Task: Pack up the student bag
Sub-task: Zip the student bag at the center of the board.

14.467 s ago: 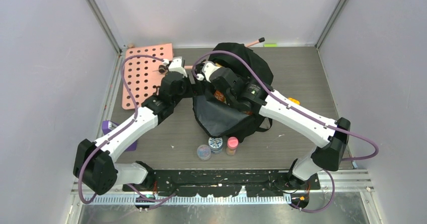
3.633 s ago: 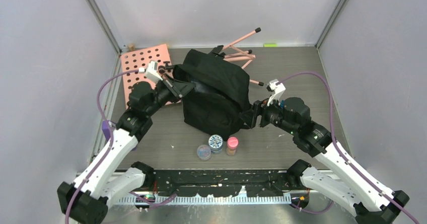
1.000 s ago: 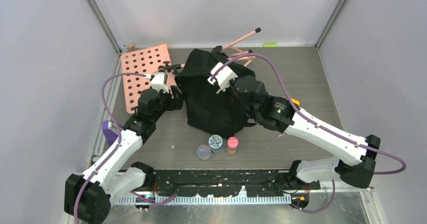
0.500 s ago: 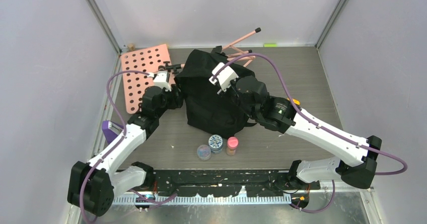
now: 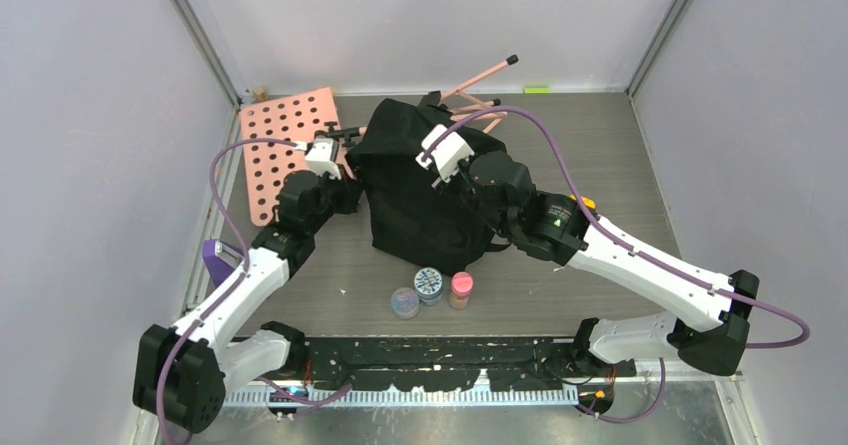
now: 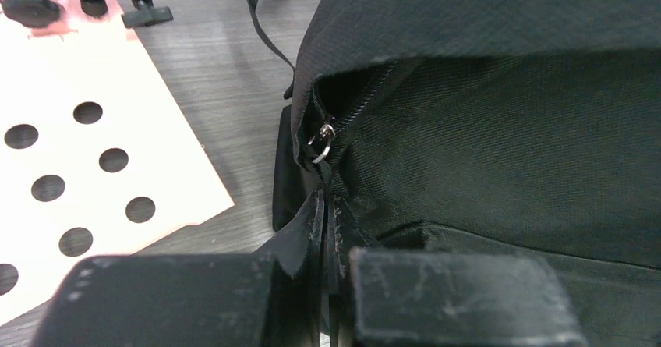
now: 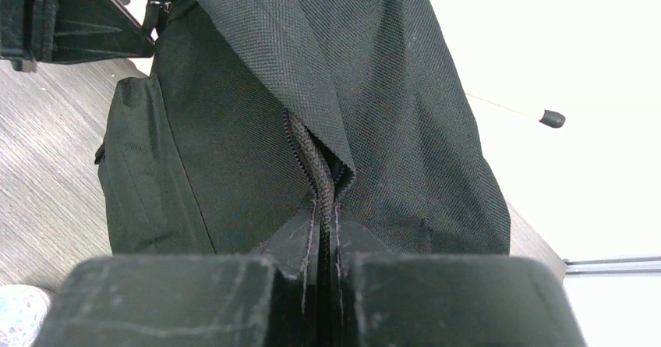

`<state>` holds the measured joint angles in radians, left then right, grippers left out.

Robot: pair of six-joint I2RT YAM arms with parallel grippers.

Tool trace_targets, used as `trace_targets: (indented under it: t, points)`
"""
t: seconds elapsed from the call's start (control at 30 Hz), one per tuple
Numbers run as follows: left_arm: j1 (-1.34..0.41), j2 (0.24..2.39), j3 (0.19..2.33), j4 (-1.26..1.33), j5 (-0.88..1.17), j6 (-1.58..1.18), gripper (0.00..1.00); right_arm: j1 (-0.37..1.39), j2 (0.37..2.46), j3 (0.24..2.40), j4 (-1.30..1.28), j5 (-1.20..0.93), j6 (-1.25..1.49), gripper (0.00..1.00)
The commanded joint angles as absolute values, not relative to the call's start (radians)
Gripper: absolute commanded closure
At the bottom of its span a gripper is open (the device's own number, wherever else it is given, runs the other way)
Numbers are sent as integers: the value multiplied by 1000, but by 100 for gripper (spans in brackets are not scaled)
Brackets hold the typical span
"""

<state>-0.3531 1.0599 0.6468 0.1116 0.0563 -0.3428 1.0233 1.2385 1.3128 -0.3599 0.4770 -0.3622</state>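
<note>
The student bag (image 5: 425, 210), a large black fabric backpack, stands in the middle of the table. My left gripper (image 6: 327, 234) is at its left side, shut on the fabric seam just below the silver zipper pull (image 6: 322, 141). My right gripper (image 7: 323, 226) reaches over the bag's top and is shut on the black zipper edge (image 7: 316, 168), under a fold of fabric. In the top view both sets of fingertips are buried against the bag. The bag's inside is hidden.
A pink pegboard (image 5: 285, 145) lies at the back left, close to my left arm. A pink stand with black tips (image 5: 485, 75) sits behind the bag. Three small jars (image 5: 430, 287) stand in front of it. A purple object (image 5: 214, 256) lies at the left edge.
My left gripper has closed on the bag's seam below the zipper pull, and the left arm edged slightly toward the bag. The right gripper keeps its hold and the bag has not moved.
</note>
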Motion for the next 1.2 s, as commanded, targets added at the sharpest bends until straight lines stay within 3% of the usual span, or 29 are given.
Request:
trace_targets:
  t: [0.0,0.3,0.67,0.8,0.93,1.07,1.17]
  points:
    - [-348,949,667,172,87,-320,100,1019,1206,1316,-306,497,-355,100]
    - [-348,810,710,66,83,-276,100,1020,1221,1315,-297,486,-350,100]
    - [-348,793,869,3,233,-270,100,1020,1260,1343,-267,505,-331,100]
    - [-348,787,919,-34,295,-264,100,1020,1272,1363,-259,514,-331,95]
    - [-349,811,974,-61,384,-267,100,1022,1271,1378,-261,514,-310,74]
    - [-351,815,1004,-57,424,-282,100,1022,1246,1390,-286,499,-271,39]
    - [-355,821,1026,-56,435,-295,100,1023,1219,1391,-309,457,-248,24]
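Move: My left hand is already shut on the zip pull at the left corner of the student bag's mouth. The zip edge pinched in my right hand lies about 15 cm to its right, 3 cm ahead and some 15 cm higher. The perforated board is about 13 cm left, 5 cm ahead and the tripod head 7 cm left, 9 cm ahead, both roughly 17 cm below. From my right hand, that pinched zip edge is right at the fingertips. Keeping my left fingers shut on the zip pull, I draw up some 16 cm and back about 6 cm, following the bag's mouth towards my right hand, with a brief easing partway; the left fingers tip up and swing clockwise, each roughly 15 degrees. My right hand holds the zip edge still, then opens wide near the end and lets go. ##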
